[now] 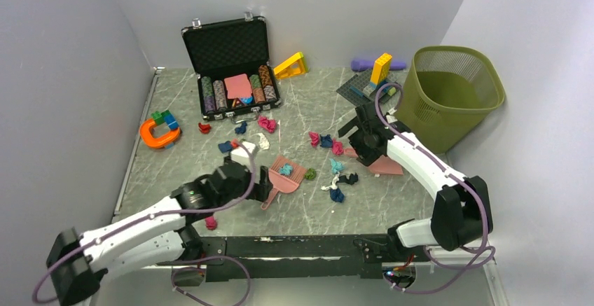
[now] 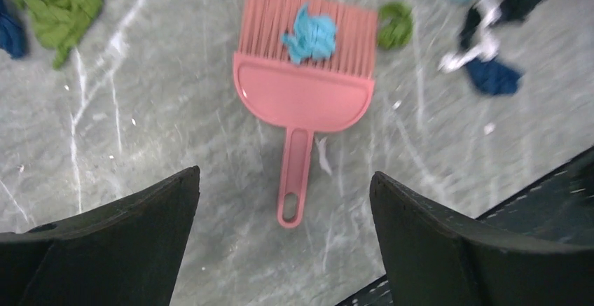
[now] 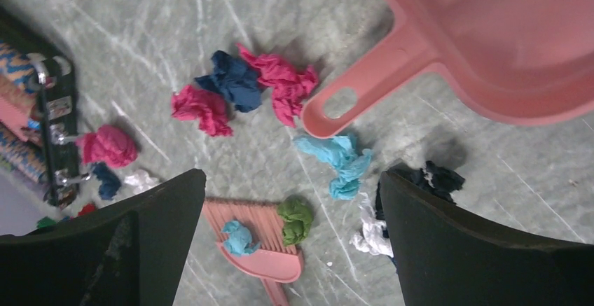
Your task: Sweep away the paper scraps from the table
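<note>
Paper scraps [image 1: 267, 124] in magenta, blue, teal, white and green lie scattered across the middle of the grey table [image 1: 308, 211]. A pink brush [image 2: 305, 89] lies flat with a teal scrap [image 2: 312, 34] on its bristles and a green scrap [image 2: 396, 26] beside them. My left gripper [image 2: 285, 173] hovers open above the brush handle, holding nothing. My right gripper [image 3: 291, 174] is open above the scraps, next to the handle of the pink dustpan [image 3: 504, 33]. Magenta and blue scraps [image 3: 231, 78] sit by that handle, and a teal scrap [image 3: 340, 162] lies below it.
An open black case of poker chips [image 1: 231, 68] stands at the back. A green mesh wastebasket [image 1: 455, 89] sits at the right. An orange U-shaped toy [image 1: 160, 134], a yellow block [image 1: 291, 64] and a block baseplate [image 1: 361, 85] lie around. Lavender walls enclose the table.
</note>
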Controlling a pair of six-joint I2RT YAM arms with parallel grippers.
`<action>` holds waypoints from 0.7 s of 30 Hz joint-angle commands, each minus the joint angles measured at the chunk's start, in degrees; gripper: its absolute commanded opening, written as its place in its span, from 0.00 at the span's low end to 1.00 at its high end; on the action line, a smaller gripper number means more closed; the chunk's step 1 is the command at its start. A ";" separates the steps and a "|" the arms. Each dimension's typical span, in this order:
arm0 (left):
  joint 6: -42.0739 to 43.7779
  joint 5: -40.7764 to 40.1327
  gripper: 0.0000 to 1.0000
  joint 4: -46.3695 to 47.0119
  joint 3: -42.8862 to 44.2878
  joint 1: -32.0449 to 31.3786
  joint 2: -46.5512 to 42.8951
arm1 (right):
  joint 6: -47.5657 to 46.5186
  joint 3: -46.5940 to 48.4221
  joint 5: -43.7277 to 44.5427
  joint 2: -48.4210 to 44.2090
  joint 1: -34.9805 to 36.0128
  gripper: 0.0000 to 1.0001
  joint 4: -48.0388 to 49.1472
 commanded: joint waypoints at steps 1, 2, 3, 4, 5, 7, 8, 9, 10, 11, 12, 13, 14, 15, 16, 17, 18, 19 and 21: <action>1.50 -14.62 0.92 0.23 3.49 -9.89 10.05 | -4.13 -1.13 -1.53 -4.65 0.00 1.00 5.84; 2.06 -16.85 0.90 0.08 4.32 -11.54 13.21 | -4.90 -1.63 -1.00 -5.86 0.00 1.00 6.10; 2.53 -17.78 0.88 0.03 5.34 -12.63 16.05 | -6.09 -2.05 -0.53 -6.94 0.01 1.00 6.39; 3.03 -18.04 0.87 0.08 6.25 -13.43 19.02 | -6.70 -2.36 0.04 -8.09 0.02 1.00 6.47; 3.43 -18.07 0.86 0.15 7.28 -13.91 21.59 | -7.37 -2.62 0.60 -9.06 -0.01 1.00 6.40; 3.35 -17.57 0.83 0.48 8.79 -14.39 26.19 | -8.68 -2.97 1.45 -10.92 -0.04 1.00 6.30; 2.96 -17.18 0.82 0.76 9.11 -14.46 27.51 | -9.04 -3.11 1.79 -11.80 -0.06 1.00 6.28; 2.67 -16.58 0.81 1.34 9.20 -14.45 28.63 | -9.44 -3.34 2.03 -12.66 0.01 1.00 6.41; 2.56 -15.74 0.78 2.01 9.13 -14.46 29.47 | -9.81 -3.71 2.25 -13.46 0.01 1.00 6.57; 2.35 -15.12 0.76 2.50 9.14 -14.45 30.16 | -10.04 -3.88 2.55 -14.17 -0.01 1.00 6.71; 2.18 -14.75 0.73 2.70 9.21 -14.45 30.89 | -10.31 -4.11 2.75 -14.86 -0.07 1.00 6.85; 2.05 -14.35 0.70 2.80 9.39 -14.45 31.51 | -10.52 -4.31 2.90 -15.38 -0.08 1.00 6.90; 1.87 -14.19 0.68 2.73 9.62 -14.45 32.24 | -10.73 -4.51 3.13 -15.81 -0.02 1.00 6.95; 1.66 -13.83 0.65 2.74 9.81 -14.49 33.02 | -10.98 -4.69 3.32 -16.24 -0.07 1.00 6.91; 1.65 -13.40 0.64 2.85 9.93 -14.46 33.72 | -11.19 -4.84 3.50 -16.58 -0.10 1.00 6.79; 1.53 -13.04 0.63 3.06 10.03 -14.46 34.50 | -11.31 -4.96 3.67 -16.84 -0.08 1.00 6.74; 1.46 -12.63 0.63 3.30 10.16 -14.47 35.31 | -11.36 -5.12 3.82 -17.11 -0.08 1.00 6.66; 1.53 -12.21 0.62 3.62 10.25 -14.49 36.08 | -11.49 -5.28 3.88 -17.29 -0.09 1.00 6.64; 1.55 -11.23 0.59 4.43 10.60 -14.45 37.67 | -11.62 -5.47 3.78 -17.54 -0.13 1.00 6.65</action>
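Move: The pink brush's handle lies about 4 cm to the left hand's right, barely 1 cm ahead and some 12 cm below. From the same hand, the light-blue scrap on the brush head is 10 cm ahead and 8 cm right, the green scrap 8 ahead and 15 right, the near pink scrap 8 back and 14 left. From the right hand, the dustpan handle is roughly 5 cm ahead, 5 right and 10 below; the brush handle is 11 back and 21 left. The left hand drops about 10 cm, drifting some 3 cm to the right, onto the brush handle, while it turns by nearly 30 degrees so the fingers point more steeply down, and they draw in from wide open to a bit over half, coming down astride the handle with no touch to be seen yet. Meanwhile the right hand, still empty and wide open, lifts about 6 cm away from the dustpan handle and the scraps beside it, its fingers tilting up out of their steep downward slant, and then all but stops. ##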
